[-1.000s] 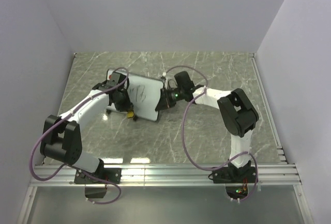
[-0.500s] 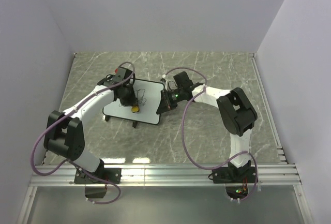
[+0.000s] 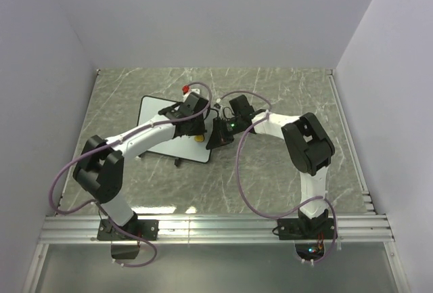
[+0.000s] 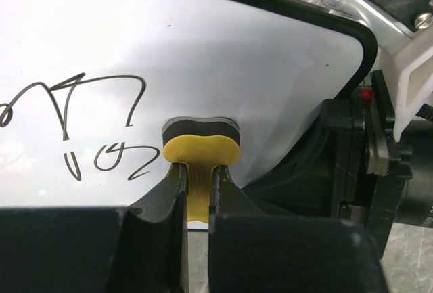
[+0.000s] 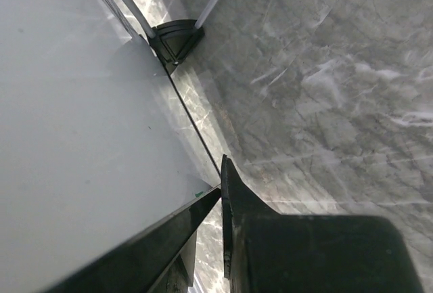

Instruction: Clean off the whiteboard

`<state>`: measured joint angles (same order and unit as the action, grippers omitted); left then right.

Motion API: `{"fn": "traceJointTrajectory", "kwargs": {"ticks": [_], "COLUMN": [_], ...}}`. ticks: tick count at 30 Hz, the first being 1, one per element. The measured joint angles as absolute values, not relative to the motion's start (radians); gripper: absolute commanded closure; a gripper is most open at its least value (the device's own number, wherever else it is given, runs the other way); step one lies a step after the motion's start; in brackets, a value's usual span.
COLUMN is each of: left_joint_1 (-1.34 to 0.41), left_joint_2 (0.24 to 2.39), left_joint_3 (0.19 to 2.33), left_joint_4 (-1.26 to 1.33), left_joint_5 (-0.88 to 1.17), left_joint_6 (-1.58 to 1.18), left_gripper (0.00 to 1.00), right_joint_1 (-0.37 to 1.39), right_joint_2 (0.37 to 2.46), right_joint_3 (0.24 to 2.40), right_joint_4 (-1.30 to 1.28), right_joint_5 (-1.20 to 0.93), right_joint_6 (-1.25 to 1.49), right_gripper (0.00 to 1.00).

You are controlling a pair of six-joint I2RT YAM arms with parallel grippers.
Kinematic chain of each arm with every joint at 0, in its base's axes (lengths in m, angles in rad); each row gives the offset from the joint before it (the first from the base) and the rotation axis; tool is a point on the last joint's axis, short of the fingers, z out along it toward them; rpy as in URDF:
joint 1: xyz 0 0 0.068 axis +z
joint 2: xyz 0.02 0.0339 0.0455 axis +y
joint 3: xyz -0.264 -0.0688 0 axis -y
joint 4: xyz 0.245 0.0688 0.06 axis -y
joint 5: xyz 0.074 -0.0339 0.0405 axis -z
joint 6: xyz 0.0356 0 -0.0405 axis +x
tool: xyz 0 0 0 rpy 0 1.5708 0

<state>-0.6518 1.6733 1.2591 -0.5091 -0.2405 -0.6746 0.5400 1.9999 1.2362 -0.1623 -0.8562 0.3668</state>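
The whiteboard (image 3: 154, 114) lies on the table left of centre, slightly raised on its black feet. In the left wrist view its face (image 4: 203, 42) carries black scribbles (image 4: 81, 124) on the left. My left gripper (image 3: 197, 134) is shut on the yellow-black eraser (image 4: 200, 145), whose pad presses on the board near its right edge. My right gripper (image 3: 215, 136) is shut on the board's right edge. In the right wrist view the black frame (image 5: 179, 218) sits against one finger (image 5: 233, 205), and a black foot (image 5: 174, 39) shows further along.
The grey marble tabletop (image 3: 270, 171) is boxed in by white walls at the back and sides. An aluminium rail (image 3: 216, 225) runs along the near edge at the arm bases. Purple cables (image 3: 240, 178) loop from both arms.
My left gripper has swept the eraser from the board's middle towards its right edge. The right gripper has kept its hold on the board's edge.
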Motion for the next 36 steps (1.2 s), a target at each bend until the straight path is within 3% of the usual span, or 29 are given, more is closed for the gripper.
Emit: {"fn": "traceJointTrajectory", "kwargs": {"ticks": [6,10,15,23,29,36], "left_joint_1": [-0.619,-0.499,-0.359,-0.292,-0.318,-0.5], "left_joint_2": [1.583,1.487,1.439,1.421,1.419,1.432], "left_joint_3": [1.112,1.0,0.944,0.886,0.875,0.872], "left_joint_4": [-0.36,-0.278,-0.231,-0.175,-0.155,-0.11], "left_joint_5": [-0.228,-0.234,-0.325,-0.416,-0.423,-0.45], "left_joint_6": [-0.677,-0.675,-0.661,-0.651,-0.671,-0.702], "left_gripper": [1.0,1.0,1.0,1.0,1.0,1.0], "right_joint_1": [0.548,0.55,0.565,0.567,0.567,0.562], "right_joint_2": [2.0,1.994,1.976,1.972,1.972,1.973], "right_joint_3": [1.229,1.224,1.223,1.242,1.266,1.281], "right_joint_4": [-0.132,-0.127,-0.128,-0.163,-0.205,-0.23], "right_joint_5": [-0.858,-0.867,-0.861,-0.858,-0.85,-0.833], "right_joint_6": [0.376,0.378,0.375,0.372,0.369,0.396], "right_gripper": [1.0,1.0,1.0,1.0,1.0,1.0]}}
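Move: The black writing I go for with the eraser in my left hand lies about 8 cm to that hand's left, 3 cm farther out and 4 cm below. My right fingertips, at the whiteboard's right edge, are some 5 cm right of my left hand and 2 cm nearer; the board's black foot is roughly 8 cm left and 10 cm back. From my right hand the writing is about 12 cm left, 6 cm ahead, nearly level. My left hand keeps its grip on the yellow eraser and rubs the pad left across the writing, about 18 cm and drifting some 4 cm forward, then swings back right about 8 cm. The wrist turns counter-clockwise some 25 degrees on the way out, giving part of that back, while the fingers tip up to point more forward. My right hand keeps holding the board's right edge, rising about 2 cm. ##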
